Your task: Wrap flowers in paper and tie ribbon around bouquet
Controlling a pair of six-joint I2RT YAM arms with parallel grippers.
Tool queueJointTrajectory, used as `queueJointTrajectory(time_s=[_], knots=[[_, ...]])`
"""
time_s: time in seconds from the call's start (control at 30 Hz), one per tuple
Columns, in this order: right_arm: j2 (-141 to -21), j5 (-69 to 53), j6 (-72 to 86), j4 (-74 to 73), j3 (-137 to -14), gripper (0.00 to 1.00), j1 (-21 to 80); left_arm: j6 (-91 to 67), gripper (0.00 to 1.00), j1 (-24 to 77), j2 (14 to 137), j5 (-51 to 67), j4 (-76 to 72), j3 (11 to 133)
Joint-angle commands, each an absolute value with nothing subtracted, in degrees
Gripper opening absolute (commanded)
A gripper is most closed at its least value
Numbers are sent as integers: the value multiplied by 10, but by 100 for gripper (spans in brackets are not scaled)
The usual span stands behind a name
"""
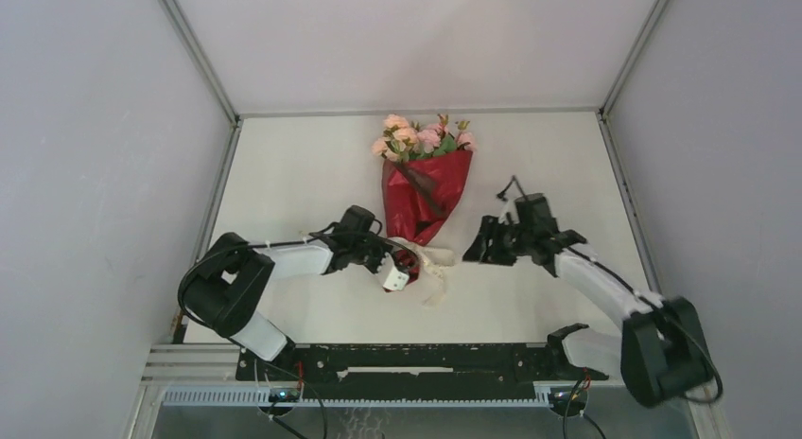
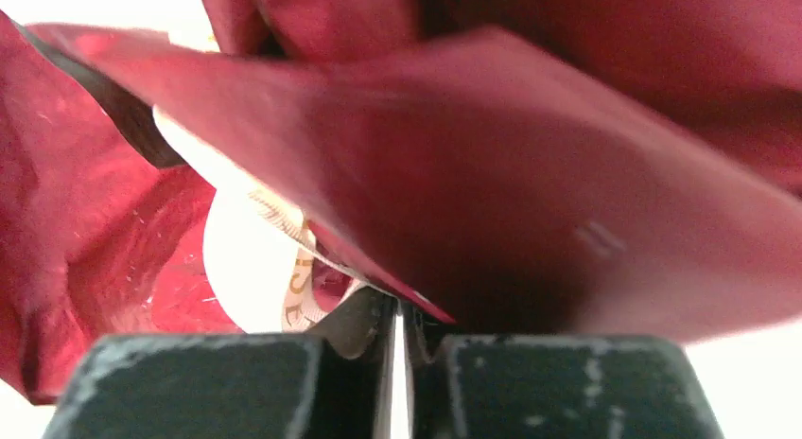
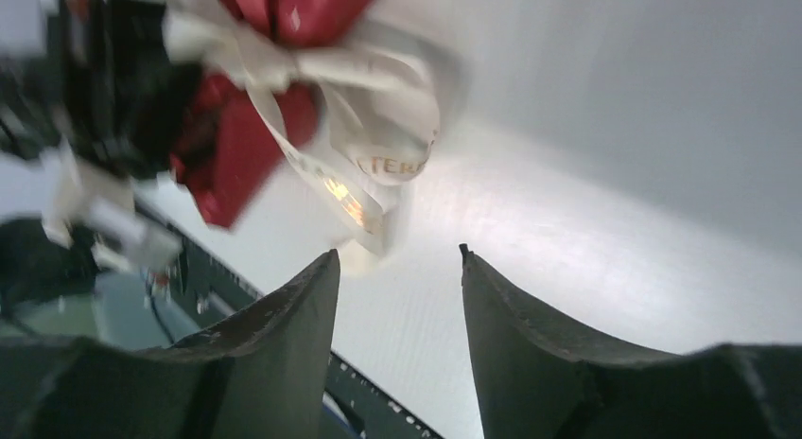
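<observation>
The bouquet lies flat on the table, with pink flowers (image 1: 421,136) at the far end and the red paper (image 1: 426,193) cone tapering toward me. A cream ribbon (image 1: 435,264) is looped around the cone's narrow end. My left gripper (image 1: 405,261) sits at that end. In the left wrist view its jaws (image 2: 399,302) are shut to a thin slit, with the paper (image 2: 520,174) edge and the ribbon (image 2: 298,278) right at their tips. My right gripper (image 1: 478,245) hovers just right of the ribbon, open. Nothing sits between its fingertips (image 3: 397,253); the ribbon loops (image 3: 378,165) hang beyond them.
Grey walls (image 1: 104,174) close in the white table on the left, right and back. The black base rail (image 1: 407,359) runs along the near edge.
</observation>
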State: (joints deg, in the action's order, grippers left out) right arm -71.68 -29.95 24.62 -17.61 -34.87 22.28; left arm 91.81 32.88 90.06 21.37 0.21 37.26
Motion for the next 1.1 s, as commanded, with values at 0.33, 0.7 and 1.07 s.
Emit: queueJointTrajectory(time_s=[0.33,0.7,1.07], knots=[[-410,-129,234,-310,-346,76,71,521,95,498,796,232,-64,369],[-408,-136,203,-170,-342,79,-71,325,100,349,584,116,79,325],[-311,-51,198,-175,-293,80,-98,-102,100,20,394,-49,-229,136]])
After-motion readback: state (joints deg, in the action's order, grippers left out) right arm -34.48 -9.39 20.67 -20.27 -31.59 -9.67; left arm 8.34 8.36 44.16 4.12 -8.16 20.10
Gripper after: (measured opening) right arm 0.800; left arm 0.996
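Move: The bouquet's paper tail lies about 8 cm back and 2 cm right of the left hand, at its height; the ribbon knot is some 4 cm back and 5 cm right, the flower heads 22 cm ahead and 6 cm right. From the right hand the tail is level ahead, 12 cm left and 5 cm lower, the knot 4 cm ahead and 9 cm left, and a ribbon loop 1 cm ahead and 4 cm left. The paper tail, close against the left gripper, is pushed along to the right and back as that hand sweeps some 12 cm, rising and opening wide to come free; the hand then climbs and swings about 25 cm left and somewhat forward, rolling and turning counter-clockwise. The right hand, already off the ribbon, withdraws right and up, opening further and turning clockwise. ##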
